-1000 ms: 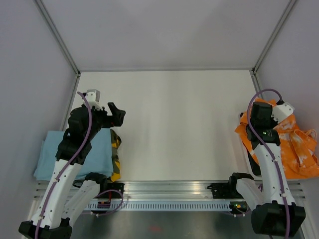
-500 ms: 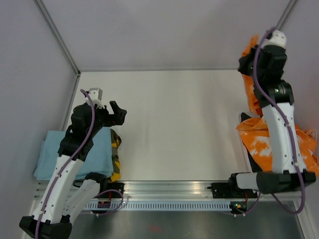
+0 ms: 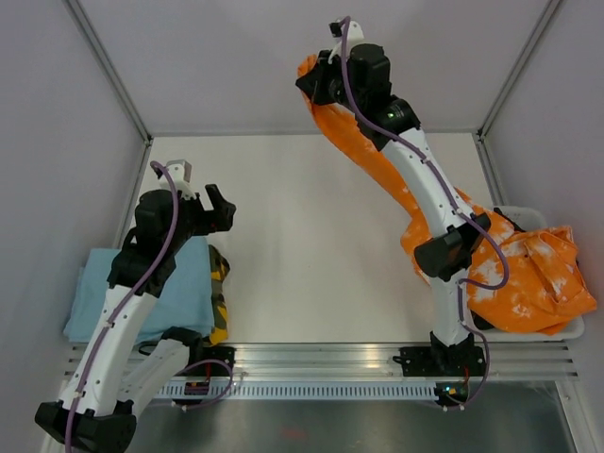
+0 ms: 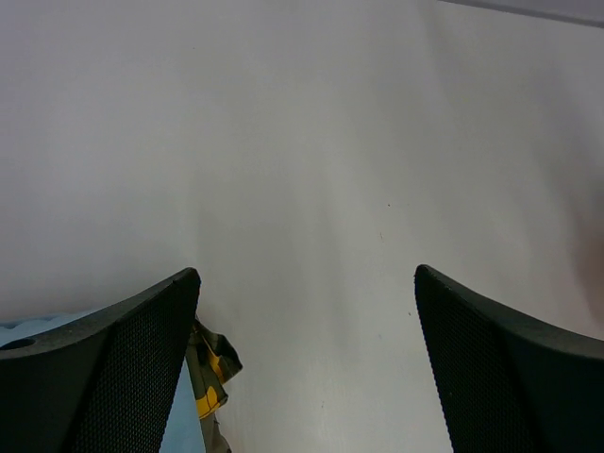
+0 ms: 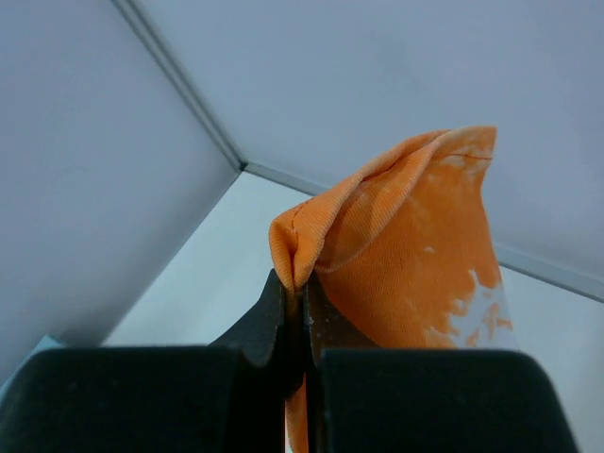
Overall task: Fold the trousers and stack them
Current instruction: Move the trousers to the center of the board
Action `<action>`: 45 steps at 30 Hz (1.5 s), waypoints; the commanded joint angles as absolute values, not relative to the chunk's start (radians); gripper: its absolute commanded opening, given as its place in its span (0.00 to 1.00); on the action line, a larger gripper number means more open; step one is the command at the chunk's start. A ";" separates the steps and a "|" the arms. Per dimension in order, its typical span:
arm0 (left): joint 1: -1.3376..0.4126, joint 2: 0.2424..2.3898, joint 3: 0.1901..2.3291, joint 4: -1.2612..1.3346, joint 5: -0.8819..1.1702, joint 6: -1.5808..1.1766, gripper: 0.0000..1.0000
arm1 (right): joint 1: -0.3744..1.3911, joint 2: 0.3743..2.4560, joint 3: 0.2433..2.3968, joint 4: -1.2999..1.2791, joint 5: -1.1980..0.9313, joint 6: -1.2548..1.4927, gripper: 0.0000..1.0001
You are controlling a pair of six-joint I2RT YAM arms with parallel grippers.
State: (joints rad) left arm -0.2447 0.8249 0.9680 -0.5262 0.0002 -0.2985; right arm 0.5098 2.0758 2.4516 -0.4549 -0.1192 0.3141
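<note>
The trousers (image 3: 528,274) are bright orange with white blotches. Most of the fabric lies heaped at the right of the table, and one long strip (image 3: 363,151) rises from the heap up to the far middle. My right gripper (image 3: 316,80) holds the top of that strip high above the table, shut on a folded orange edge (image 5: 300,247). My left gripper (image 3: 203,203) hovers open over the left of the table, its fingers (image 4: 123,349) wide apart above bare white surface.
A folded light blue cloth (image 3: 132,297) lies at the near left with a yellow and olive camouflage garment (image 3: 219,288) along its right side. A white tray rim (image 3: 566,330) shows under the orange heap. Grey walls enclose the table on three sides.
My right arm has swung up and far to the left, from over the heap to the far middle, drawing a long strip of the trousers out behind it. The left arm barely moved.
</note>
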 commanded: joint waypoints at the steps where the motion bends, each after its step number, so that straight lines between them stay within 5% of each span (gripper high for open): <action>1: -0.252 0.782 1.000 -0.525 -0.055 -0.350 1.00 | 0.655 2.158 2.467 -0.276 -0.245 0.289 0.00; 6: -0.252 0.778 0.994 -0.531 -0.060 -0.382 1.00 | 0.715 2.224 2.298 -0.293 -0.297 0.368 0.00; 7: -0.250 0.781 0.993 -0.537 -0.058 -0.394 1.00 | 0.719 2.235 2.283 -0.301 -0.305 0.379 0.07; 8: -0.252 0.784 0.991 -0.538 -0.057 -0.400 1.00 | 0.719 2.240 2.278 -0.343 -0.311 0.379 0.35; 11: -0.252 0.802 0.982 -0.529 -0.041 -0.420 1.00 | 0.721 2.246 2.359 -0.531 -0.264 0.287 0.98; 14: -0.252 0.840 0.973 -0.511 -0.028 -0.452 1.00 | 0.712 2.166 2.434 -0.671 -0.105 0.216 0.98; 21: -0.253 1.008 0.957 -0.387 0.185 -0.549 1.00 | 0.493 1.713 2.145 -0.802 0.136 0.314 0.98; 26: -0.360 1.089 0.936 -0.079 0.414 -0.609 1.00 | 0.157 1.455 1.864 -0.964 0.448 0.389 0.98; 30: -0.576 1.277 0.948 0.113 0.475 -0.604 1.00 | -0.327 1.272 1.535 -0.993 0.326 0.445 0.98; 33: -0.704 1.412 0.979 0.260 0.479 -0.658 1.00 | -0.466 1.150 1.341 -0.965 0.304 0.482 0.98; 38: -0.895 1.725 1.135 0.383 0.382 -0.657 1.00 | -0.471 1.003 1.192 -0.917 0.325 0.571 0.98; 45: -0.940 2.026 1.299 0.494 0.313 -0.669 1.00 | -0.471 1.000 1.160 -0.907 0.243 0.557 0.98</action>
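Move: My right hand still holds the orange trousers' leg end; the open board left of centre, for that end, lies about 11 cm back, 24 cm left and 42 cm below it. The heap in the basket is some 28 cm back and 50 cm right of that hand, the light-blue pile 32 cm back and 49 cm left. From my left hand the trousers' sagging middle is roughly 52 cm right, level ahead, 20 cm lower; the camouflage cloth is 11 cm back, 1 cm left. I swing my right hand left and down about 20 cm, drawing back a little, and open its fingers to let the leg end go; then I lift it, sweep over 60 cm right and back, and lower it open over the trousers in the basket, wrist turning clockwise and tipping down. After a small dip, my left hand swings right and then down over the trousers' middle, turning clockwise, fingers staying open. ##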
